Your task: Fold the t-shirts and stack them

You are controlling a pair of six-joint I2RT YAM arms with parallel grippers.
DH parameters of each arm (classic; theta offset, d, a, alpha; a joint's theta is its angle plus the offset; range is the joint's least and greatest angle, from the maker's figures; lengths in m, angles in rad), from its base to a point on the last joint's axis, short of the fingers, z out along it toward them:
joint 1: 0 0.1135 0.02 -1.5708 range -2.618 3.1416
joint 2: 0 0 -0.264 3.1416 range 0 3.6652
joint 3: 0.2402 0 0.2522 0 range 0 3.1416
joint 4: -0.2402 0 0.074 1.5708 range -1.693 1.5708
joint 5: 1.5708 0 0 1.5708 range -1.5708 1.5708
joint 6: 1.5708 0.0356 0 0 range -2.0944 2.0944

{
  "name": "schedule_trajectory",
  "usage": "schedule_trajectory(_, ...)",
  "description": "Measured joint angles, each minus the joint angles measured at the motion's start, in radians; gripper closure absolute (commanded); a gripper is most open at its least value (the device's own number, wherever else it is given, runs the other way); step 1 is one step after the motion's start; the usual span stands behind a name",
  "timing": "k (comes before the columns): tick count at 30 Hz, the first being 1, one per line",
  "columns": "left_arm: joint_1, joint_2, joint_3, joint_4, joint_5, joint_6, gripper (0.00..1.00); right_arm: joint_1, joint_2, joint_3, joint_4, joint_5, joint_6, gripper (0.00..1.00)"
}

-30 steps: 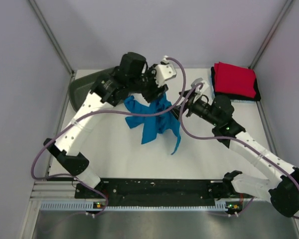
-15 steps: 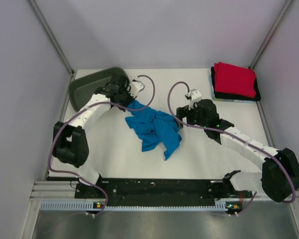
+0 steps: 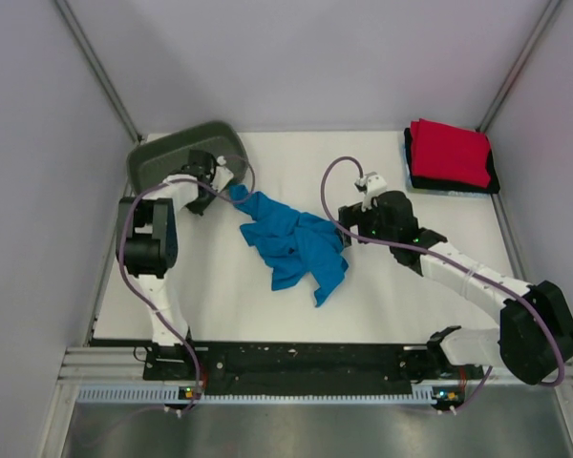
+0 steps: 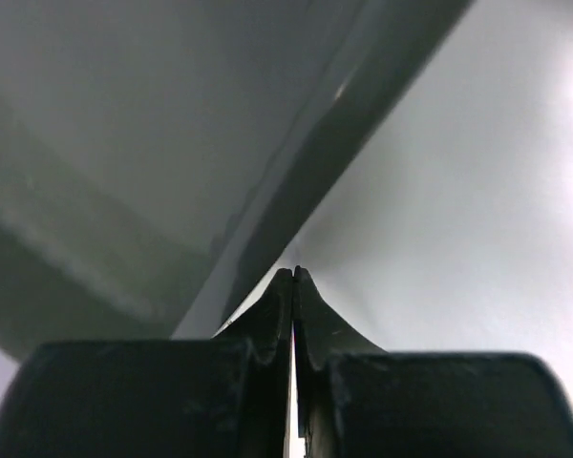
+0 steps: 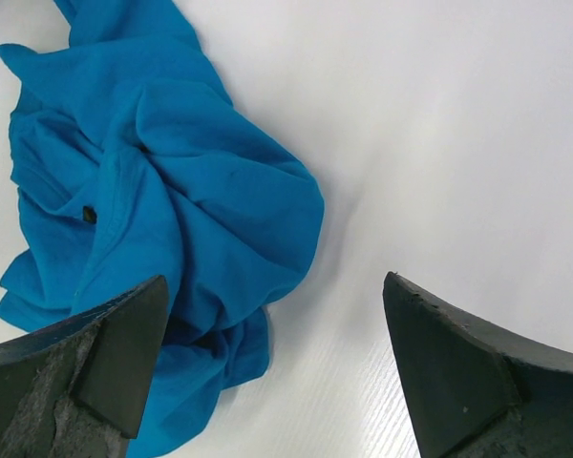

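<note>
The turquoise-blue t-shirt (image 3: 294,244) lies crumpled in a heap mid-table, and neither gripper holds it. My left gripper (image 3: 217,173) is shut with nothing between its jaws, low beside the olive tub and just left of the shirt's upper corner. In the left wrist view the shut fingertips (image 4: 293,274) point at the tub's rim. My right gripper (image 3: 348,227) stands open at the heap's right edge. In the right wrist view it (image 5: 275,286) hovers over bare table, with the blue t-shirt (image 5: 172,181) under its left finger. A folded red t-shirt (image 3: 449,151) tops a stack at the back right.
The dark olive-green tub (image 3: 175,158) stands upright at the back left corner; its wall (image 4: 124,134) fills the left of the left wrist view. Grey enclosure walls and frame posts surround the white table (image 3: 220,296). Under the red shirt lie black and light folded layers (image 3: 449,188).
The left arm let go of the blue shirt, swung left to the tub and shut its jaws. The shirt dropped from a raised spread into a heap. The right gripper came down beside it.
</note>
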Motion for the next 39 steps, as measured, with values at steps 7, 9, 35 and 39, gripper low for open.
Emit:
schedule_trajectory(7,0.183,0.102,0.134,0.120,-0.183,0.014,0.98,0.000,0.003,0.000,-0.024,0.005,0.000,0.06)
schedule_trajectory(9,0.223,0.112,0.166,0.149,-0.216,0.017,0.93,0.000,0.005,0.000,-0.043,0.000,-0.001,0.07)
schedule_trajectory(35,0.153,-0.530,-0.306,-0.013,0.325,-0.102,0.34,0.418,0.224,0.017,-0.330,0.183,0.037,1.00)
schedule_trajectory(39,0.151,-0.575,-0.358,-0.040,0.368,-0.126,0.33,0.431,0.225,0.085,-0.330,0.140,-0.020,1.00)
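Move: Below and behind the open right hand lies the t-shirt's near flap, about 12 cm back, 4 cm to its left and 12 cm down; the middle of the t-shirt is some 11 cm left and 3 cm back of the hand. For the left hand, shut and low beside the bin's rim, the bin's middle sits about 11 cm ahead and 2 cm left, while the t-shirt's middle lies roughly 21 cm right and 9 cm back. Drawing back about 12 cm, drifting left and tipping its fingers down, the right hand drops some 11 cm onto the t-shirt's near flap, pinches it shut, then starts up and left with it. The left hand, fingers shut, sweeps about 17 cm left and slightly forward against the bin's rim, then swings back right, retreats towards its base, rises and opens. ##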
